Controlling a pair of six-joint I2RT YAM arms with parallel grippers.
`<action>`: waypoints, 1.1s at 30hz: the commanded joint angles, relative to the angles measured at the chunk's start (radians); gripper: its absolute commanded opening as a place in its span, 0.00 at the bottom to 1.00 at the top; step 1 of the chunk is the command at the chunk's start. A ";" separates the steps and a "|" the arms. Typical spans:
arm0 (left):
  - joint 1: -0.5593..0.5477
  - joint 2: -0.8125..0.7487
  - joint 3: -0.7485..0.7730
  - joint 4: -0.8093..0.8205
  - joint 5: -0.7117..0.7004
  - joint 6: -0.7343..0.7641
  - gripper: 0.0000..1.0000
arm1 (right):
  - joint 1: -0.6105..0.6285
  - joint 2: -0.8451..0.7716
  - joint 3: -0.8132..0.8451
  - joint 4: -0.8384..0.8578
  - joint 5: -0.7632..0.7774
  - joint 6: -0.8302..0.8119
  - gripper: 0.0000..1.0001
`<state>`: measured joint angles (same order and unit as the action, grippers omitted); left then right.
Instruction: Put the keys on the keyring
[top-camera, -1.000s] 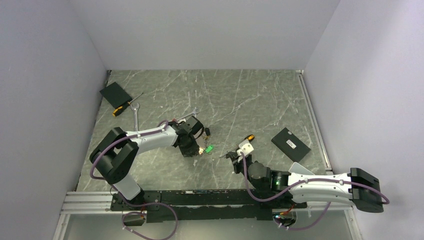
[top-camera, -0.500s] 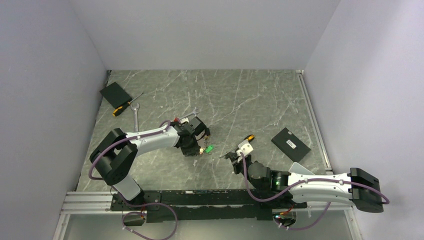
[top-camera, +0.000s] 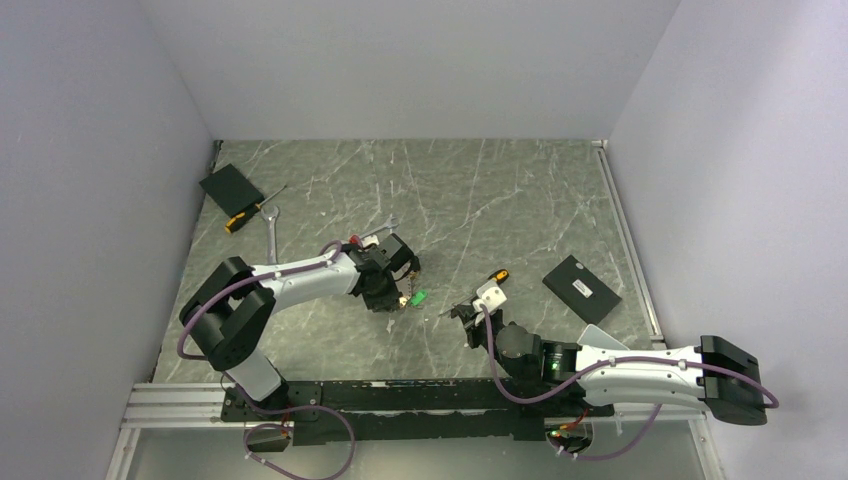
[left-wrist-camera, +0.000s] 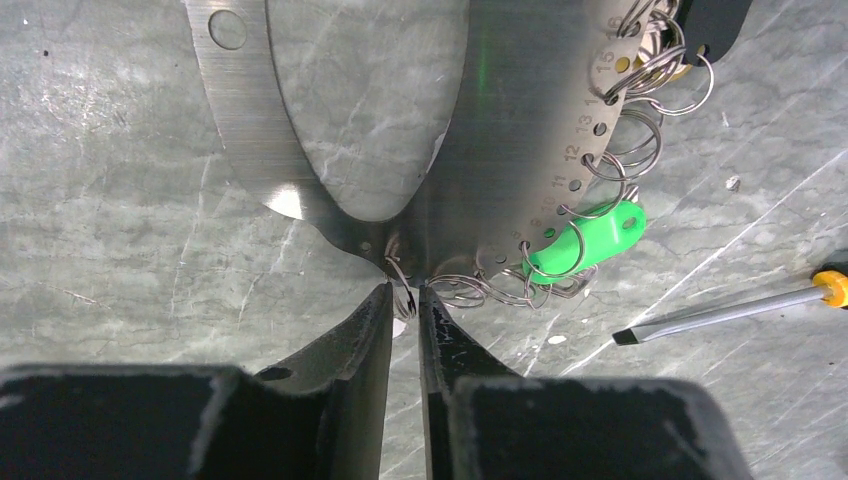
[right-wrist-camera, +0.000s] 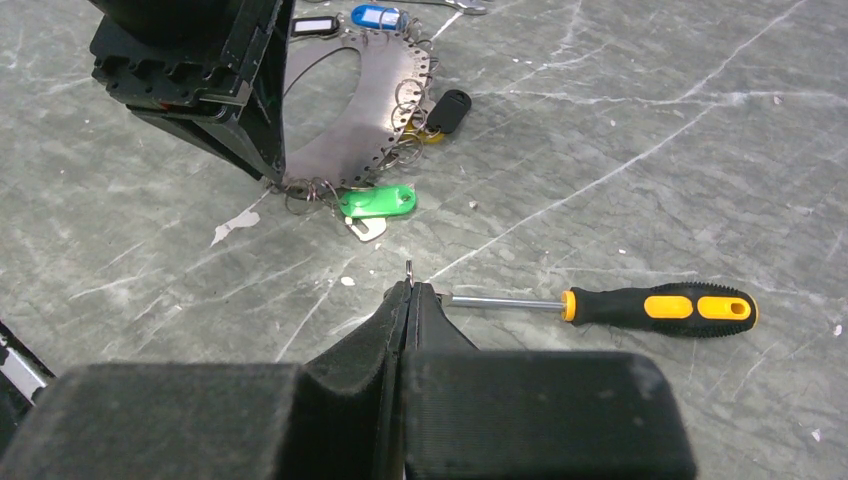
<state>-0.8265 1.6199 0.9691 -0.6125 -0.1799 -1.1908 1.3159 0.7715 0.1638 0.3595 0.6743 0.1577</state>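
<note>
The keyring (left-wrist-camera: 520, 120) is a flat silver oval hoop with numbered holes, lying on the table and hung with several small wire rings. A green key (left-wrist-camera: 585, 240) hangs at its near end, and a black key (right-wrist-camera: 448, 110) and a blue key (right-wrist-camera: 375, 16) hang farther round. My left gripper (left-wrist-camera: 405, 290) points down at the hoop's end. Its jaws stand a narrow gap apart with one small wire ring (left-wrist-camera: 403, 300) loose between them. To the right, my right gripper (right-wrist-camera: 409, 285) is shut low over the table, and a thin metal tip (right-wrist-camera: 408, 267) pokes out of its fingertips.
An orange-and-black screwdriver (right-wrist-camera: 660, 305) lies just right of my right gripper. A second screwdriver (top-camera: 240, 217), a wrench (top-camera: 272, 232) and a black box (top-camera: 230, 187) sit at the far left. Another black box (top-camera: 581, 288) lies at the right.
My left gripper's jaws have narrowed around the small ring and its wrist has turned slightly over the hoop. The right arm has not moved.
</note>
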 joint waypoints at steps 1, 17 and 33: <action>-0.008 -0.016 -0.010 0.017 -0.011 -0.005 0.20 | -0.004 0.001 0.029 0.032 -0.002 0.008 0.00; -0.007 -0.007 -0.020 0.030 -0.020 0.004 0.13 | -0.004 -0.002 0.030 0.027 -0.001 0.009 0.00; -0.016 -0.168 -0.046 0.250 0.049 0.538 0.00 | -0.004 -0.054 0.070 -0.036 -0.016 0.016 0.00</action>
<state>-0.8345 1.5539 0.9264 -0.5022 -0.1719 -0.9314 1.3159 0.7536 0.1669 0.3267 0.6689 0.1631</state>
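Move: A thin ring hanging from the near end of the metal plate lies between the left hand's slightly open fingertips, with practically no distance left to go. The plate's middle is some 8 cm ahead and 1 cm left, the green tag about 2 cm ahead and 5 cm right, and the black tag some 9 cm ahead and 4 cm right; all lie about 1 cm lower. From the right hand, the ring is roughly 6 cm ahead, 11 cm left and 8 cm below. The left hand stays almost in place at the plate's near edge, settling by less than half a centimetre, then shuts its narrow gap fully and pinches the thin ring that runs through the edge hole. Keeping that pinch, it starts upward at a quickening pace, about 1.5 cm from its lowest point with a slight drift forward and to the right, while the wrist turns some 15 degrees clockwise and the fingertips swing a little outward. ##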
